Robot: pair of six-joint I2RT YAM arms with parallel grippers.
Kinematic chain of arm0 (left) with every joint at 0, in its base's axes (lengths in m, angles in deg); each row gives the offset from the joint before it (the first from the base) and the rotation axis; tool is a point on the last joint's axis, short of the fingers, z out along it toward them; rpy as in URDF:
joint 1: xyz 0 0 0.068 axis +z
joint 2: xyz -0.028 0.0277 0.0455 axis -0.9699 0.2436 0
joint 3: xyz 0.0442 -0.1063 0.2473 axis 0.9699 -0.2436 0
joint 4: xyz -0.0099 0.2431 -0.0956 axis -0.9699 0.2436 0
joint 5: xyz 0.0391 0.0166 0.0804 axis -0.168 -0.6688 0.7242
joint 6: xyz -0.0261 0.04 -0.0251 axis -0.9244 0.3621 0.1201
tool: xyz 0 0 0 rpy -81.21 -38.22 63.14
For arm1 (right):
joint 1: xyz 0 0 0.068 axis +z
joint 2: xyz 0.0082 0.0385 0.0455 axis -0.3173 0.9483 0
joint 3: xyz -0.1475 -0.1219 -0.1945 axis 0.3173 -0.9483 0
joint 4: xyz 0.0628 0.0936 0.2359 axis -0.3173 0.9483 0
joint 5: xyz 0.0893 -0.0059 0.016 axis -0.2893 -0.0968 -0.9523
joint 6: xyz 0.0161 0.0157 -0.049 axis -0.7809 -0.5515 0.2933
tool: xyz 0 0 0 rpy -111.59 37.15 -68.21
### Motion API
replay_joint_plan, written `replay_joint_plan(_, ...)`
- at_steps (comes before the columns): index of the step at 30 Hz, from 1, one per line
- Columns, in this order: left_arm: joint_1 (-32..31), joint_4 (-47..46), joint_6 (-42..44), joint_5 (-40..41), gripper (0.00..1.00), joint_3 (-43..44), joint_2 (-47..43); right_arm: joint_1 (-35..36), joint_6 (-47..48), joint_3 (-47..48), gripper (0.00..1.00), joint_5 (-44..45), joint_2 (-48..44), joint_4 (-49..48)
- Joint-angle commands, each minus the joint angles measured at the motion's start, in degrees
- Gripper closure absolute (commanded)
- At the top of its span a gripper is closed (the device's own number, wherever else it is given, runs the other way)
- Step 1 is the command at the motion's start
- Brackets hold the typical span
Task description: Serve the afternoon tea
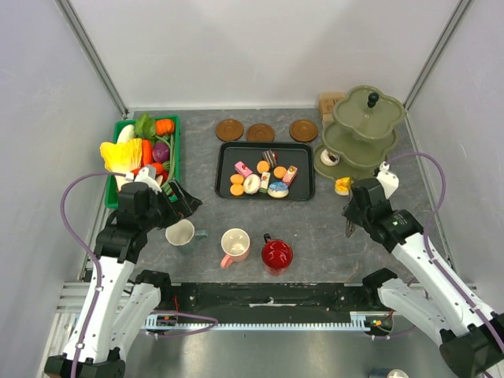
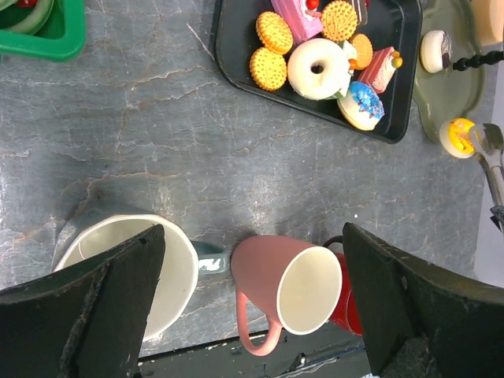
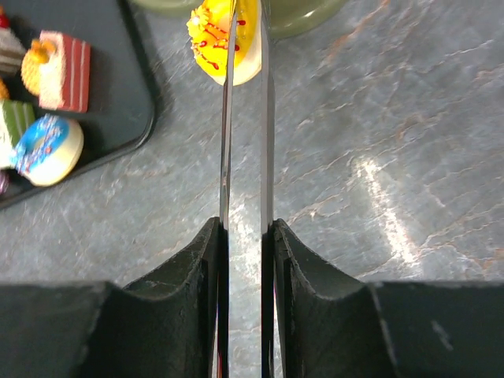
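Observation:
The whitish mug point(image 1: 180, 234), the pink mug point(image 1: 235, 245) and the red mug point(image 1: 276, 254) stand in a row near the front. Several toy cakes and biscuits point(image 1: 252, 183) lie in the black tray point(image 1: 224, 189). My left gripper point(image 1: 179, 201) hangs open above the whitish mug point(image 2: 181, 268) and the pink mug point(image 2: 276, 276), holding nothing. My right gripper point(image 3: 244, 228) is shut on the metal tongs point(image 3: 265, 118). Their tips hold a yellow cake point(image 3: 211, 31) in the air by the green tiered stand point(image 1: 358, 134). A small white cake point(image 1: 330, 157) sits on the stand's lowest tier.
A green basket point(image 1: 175, 157) of toy vegetables stands at the left, close behind my left gripper. Three brown coasters point(image 1: 261, 132) lie behind the tray. Grey walls close in both sides and the back.

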Motion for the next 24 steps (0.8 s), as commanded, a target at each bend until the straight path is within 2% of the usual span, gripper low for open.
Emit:
replay_joint_plan(1, 0.32, -1.87, -0.46, -1.23, 0.01, -0.61, -0.52, -3.67, -2.03, 0.52, 0.66, 5.36, -0.75, -2.13)
replay_joint_plan(16, 0.32, -1.61, -0.28, -0.62, 0.01, -0.26, -0.08, -18.26, -0.01, -2.82, 0.67, -8.35, 8.30, -19.26)
replay_joint_plan(24, 0.32, -1.52, -0.37, -0.09, 0.01, -0.17, 0.54, -21.60, 1.75, -6.07, 0.66, -10.99, 12.51, -25.07)
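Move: Aimed at by the right hand, which holds the closed tongs with the yellow pastry in their tips, is the empty near part of the stand's bottom tier, about 12 cm ahead, 3 cm to its right and 11 cm below. The chocolate-white donut on that tier sits 15 cm ahead and 5 cm left; the middle tier is about 15 cm ahead, 2 cm right and only slightly lower. From the left hand that near part is some 49 cm right, 11 cm ahead and 16 cm below. Swinging right first, with a clockwise turn of about 15 degrees, the right hand then heads forward and sinks towards the near part of the bottom tier, ending some 6 cm farther out, 5 cm right and 3 cm lower. The fingers keep their grip on the tongs, whose tips still pinch the yellow pastry, and the hand's left side lifts slightly. ##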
